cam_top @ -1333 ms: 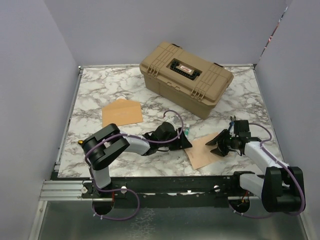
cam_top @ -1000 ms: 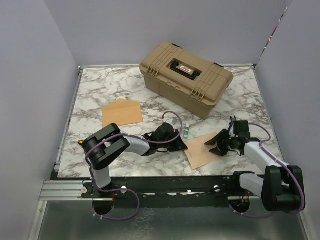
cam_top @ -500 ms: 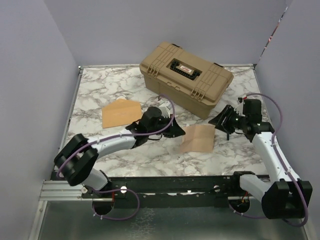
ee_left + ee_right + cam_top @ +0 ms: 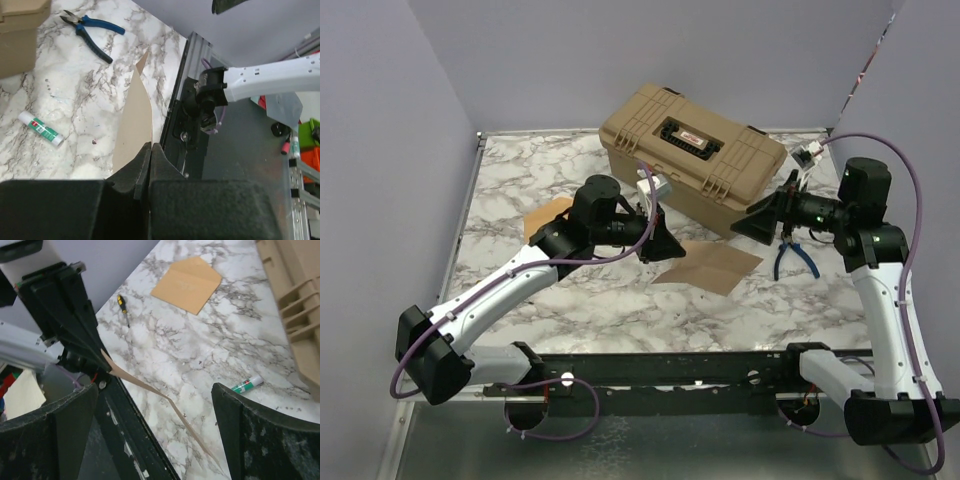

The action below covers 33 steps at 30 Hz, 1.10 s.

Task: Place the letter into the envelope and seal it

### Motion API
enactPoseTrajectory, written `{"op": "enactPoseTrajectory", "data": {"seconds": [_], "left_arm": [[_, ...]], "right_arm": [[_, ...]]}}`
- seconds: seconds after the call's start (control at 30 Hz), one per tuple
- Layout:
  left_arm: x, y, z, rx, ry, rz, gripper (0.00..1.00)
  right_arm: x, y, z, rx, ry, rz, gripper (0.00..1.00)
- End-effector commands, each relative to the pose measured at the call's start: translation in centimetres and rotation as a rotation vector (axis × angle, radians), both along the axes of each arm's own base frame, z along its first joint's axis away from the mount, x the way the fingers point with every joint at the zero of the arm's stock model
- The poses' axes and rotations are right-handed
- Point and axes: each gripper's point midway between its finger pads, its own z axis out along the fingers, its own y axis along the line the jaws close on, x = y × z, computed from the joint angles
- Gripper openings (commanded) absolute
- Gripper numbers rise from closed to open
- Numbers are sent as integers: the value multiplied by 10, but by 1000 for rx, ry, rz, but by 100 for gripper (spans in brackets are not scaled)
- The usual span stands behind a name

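The letter, a pale tan creased sheet, hangs lifted over the middle of the table. My left gripper is shut on its left edge. In the left wrist view the closed jaws pinch the sheet edge-on. The orange-brown envelope lies flat behind the left arm, partly hidden by it; it shows whole in the right wrist view. My right gripper hovers wide open to the right of the letter, with nothing held between its fingers.
A tan hard case stands at the back centre. Blue-handled pliers lie under the right gripper. A glue stick rests near the case, and a small screwdriver lies by the left table edge.
My left gripper closed on the letter, then lifted it and carried it back toward the table's middle. My right gripper opened wide and rose toward the back right, uncovering the pliers.
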Motion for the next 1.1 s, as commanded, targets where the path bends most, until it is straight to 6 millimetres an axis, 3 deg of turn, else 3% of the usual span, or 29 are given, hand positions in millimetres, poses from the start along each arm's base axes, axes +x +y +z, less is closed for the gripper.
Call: {"op": "enactPoseTrajectory", "data": {"seconds": [0.0, 0.2, 0.43, 0.63, 0.93, 1.07], "left_arm": [[-19, 7, 0, 59, -19, -132, 0], [-12, 9, 12, 57, -44, -140, 0], [0, 8, 30, 39, -81, -120, 0], [13, 8, 43, 35, -125, -67, 0], [13, 7, 68, -6, -154, -69, 0], [12, 7, 75, -19, -162, -71, 0]], "right_arm": [[-32, 12, -7, 7, -8, 159, 100], [-47, 21, -33, -25, 79, 182, 84], [-53, 26, -52, -43, 118, 200, 93], [-55, 35, -71, -49, 175, 243, 93], [-57, 51, -86, -45, 215, 304, 81], [-59, 59, -85, -12, 214, 337, 68]]}}
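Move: My left hand already grips the letter by its left edge, the letter's middle some 7 cm to the right, 2 cm back and 3 cm below. From my open right hand that middle lies about 7 cm back, 6 cm left and 7 cm down. On the table, roughly 32 cm below my right hand, the glue stick is 2 cm ahead and 7 cm left; the pliers are 2 cm ahead and 15 cm right. I bring my right hand down about 9 cm, back some 6 and left 5, turning about 20 degrees counter-clockwise and tipping down, to straddle the letter's free right end; the fingers narrow to about three-quarters open without shutting. Meanwhile my left hand, still pinching the left edge, lifts the letter about 6 cm. ##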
